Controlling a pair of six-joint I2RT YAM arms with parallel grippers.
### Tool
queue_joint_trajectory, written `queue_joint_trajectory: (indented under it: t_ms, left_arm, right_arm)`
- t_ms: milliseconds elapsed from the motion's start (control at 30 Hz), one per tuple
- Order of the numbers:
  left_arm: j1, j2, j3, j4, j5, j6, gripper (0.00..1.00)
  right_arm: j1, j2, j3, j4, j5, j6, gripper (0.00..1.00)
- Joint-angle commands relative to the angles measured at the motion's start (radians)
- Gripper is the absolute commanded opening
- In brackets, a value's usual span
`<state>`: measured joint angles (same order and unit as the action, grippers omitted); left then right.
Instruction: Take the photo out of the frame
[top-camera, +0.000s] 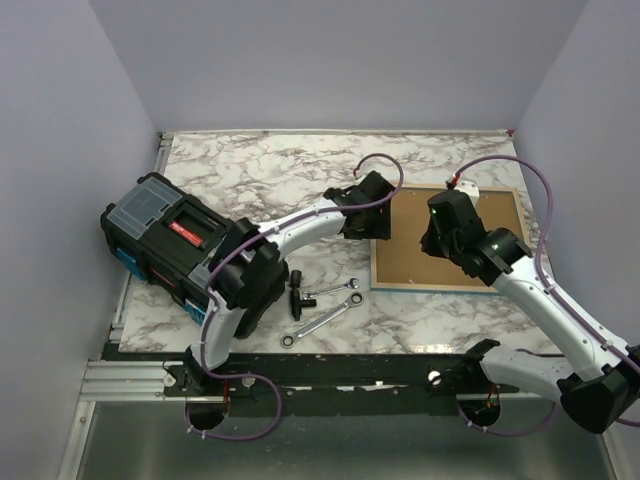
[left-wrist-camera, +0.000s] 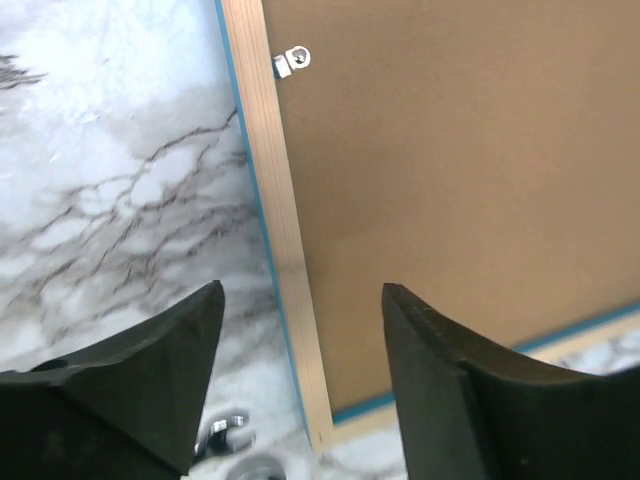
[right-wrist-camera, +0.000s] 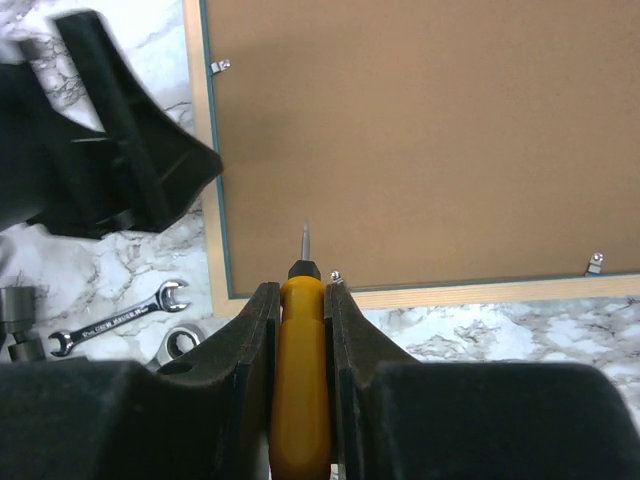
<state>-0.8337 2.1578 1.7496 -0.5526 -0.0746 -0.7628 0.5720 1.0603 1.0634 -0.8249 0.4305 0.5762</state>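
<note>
The frame (top-camera: 445, 285) lies face down at the right of the table, its brown back (top-camera: 410, 250) up, so the photo is hidden. Its pale wooden strip (left-wrist-camera: 285, 250) with the turquoise edge runs between the fingers of my left gripper (left-wrist-camera: 303, 288), which hovers open and empty over the frame's left side near a corner (top-camera: 372, 215). A small metal clip (left-wrist-camera: 292, 60) sits on that strip. My right gripper (right-wrist-camera: 300, 290) is shut on a yellow-handled screwdriver (right-wrist-camera: 300, 380), its tip over the back near the frame's near edge (right-wrist-camera: 215, 200). Further clips (right-wrist-camera: 222, 66) (right-wrist-camera: 595, 262) hold the back.
A black toolbox (top-camera: 165, 235) stands at the table's left. Two wrenches (top-camera: 320, 322) (top-camera: 330, 290) and a black socket piece (top-camera: 297, 290) lie on the marble between the arms, left of the frame. Grey walls close in the table.
</note>
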Motion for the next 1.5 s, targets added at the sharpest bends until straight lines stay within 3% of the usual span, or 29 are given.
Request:
queue_joint_trajectory:
  t_ms: [0, 167, 300, 467, 667, 967, 1200, 1467]
  left_arm:
    - [-0.004, -0.202, -0.033, -0.049, 0.053, 0.020, 0.71]
    - [0.009, -0.444, -0.239, 0.038, 0.122, 0.079, 0.82]
    - [0.028, -0.641, -0.397, 0.099, 0.221, 0.126, 0.85]
    - [0.031, -0.878, -0.583, 0.227, 0.318, 0.135, 0.89]
    - [0.030, -1.025, -0.724, 0.313, 0.371, 0.082, 0.89]
    - [0.023, -1.020, -0.812, 0.401, 0.493, 0.010, 0.89]
    - [0.018, -0.999, -0.773, 0.389, 0.492, 0.022, 0.89]
    - [0.019, -1.000, -0.771, 0.378, 0.477, 0.025, 0.89]
  right_arm:
    - [-0.006, 0.043, -0.023, 0.079, -0.025, -0.007, 0.00]
    - [-0.088, 0.105, -0.047, 0.177, -0.108, -0.059, 0.00]
    - [-0.198, 0.190, -0.064, 0.285, -0.307, -0.129, 0.00]
    - [-0.226, 0.364, 0.005, 0.356, -0.453, -0.164, 0.00]
    - [-0.224, 0.497, 0.053, 0.420, -0.434, -0.190, 0.01]
    - [-0.223, 0.645, 0.204, 0.422, -0.377, -0.194, 0.01]
    - [-0.222, 0.767, 0.333, 0.375, -0.380, -0.201, 0.01]
    - [-0.223, 0.812, 0.367, 0.368, -0.380, -0.210, 0.01]
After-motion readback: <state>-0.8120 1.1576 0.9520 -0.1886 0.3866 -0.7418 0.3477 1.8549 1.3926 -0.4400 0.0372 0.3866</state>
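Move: The metal clip on the frame's left edge lies about 20 cm ahead of the right hand, which holds the orange screwdriver, 7 cm to its left and some 16 cm lower. At about that same depth, the frame's near-edge clip is roughly 2 cm ahead and 2 cm right of the hand. The frame's far left corner stands about 9 cm beyond the left-edge clip. From the left hand, that clip is some 7 cm ahead, 1 cm right and 3 cm below. The screwdriver, still gripped in the right hand, heads for the clip on the frame's left edge: first forward and steeply down, then on forward and left, about 17 cm out and 11 cm lower altogether, tipping down and turning left some 10 degrees each. Its tip comes close to the clip; contact can't be seen. The left hand opens wider and clears the frame's left edge, up, back and left, rolling its left side down. ##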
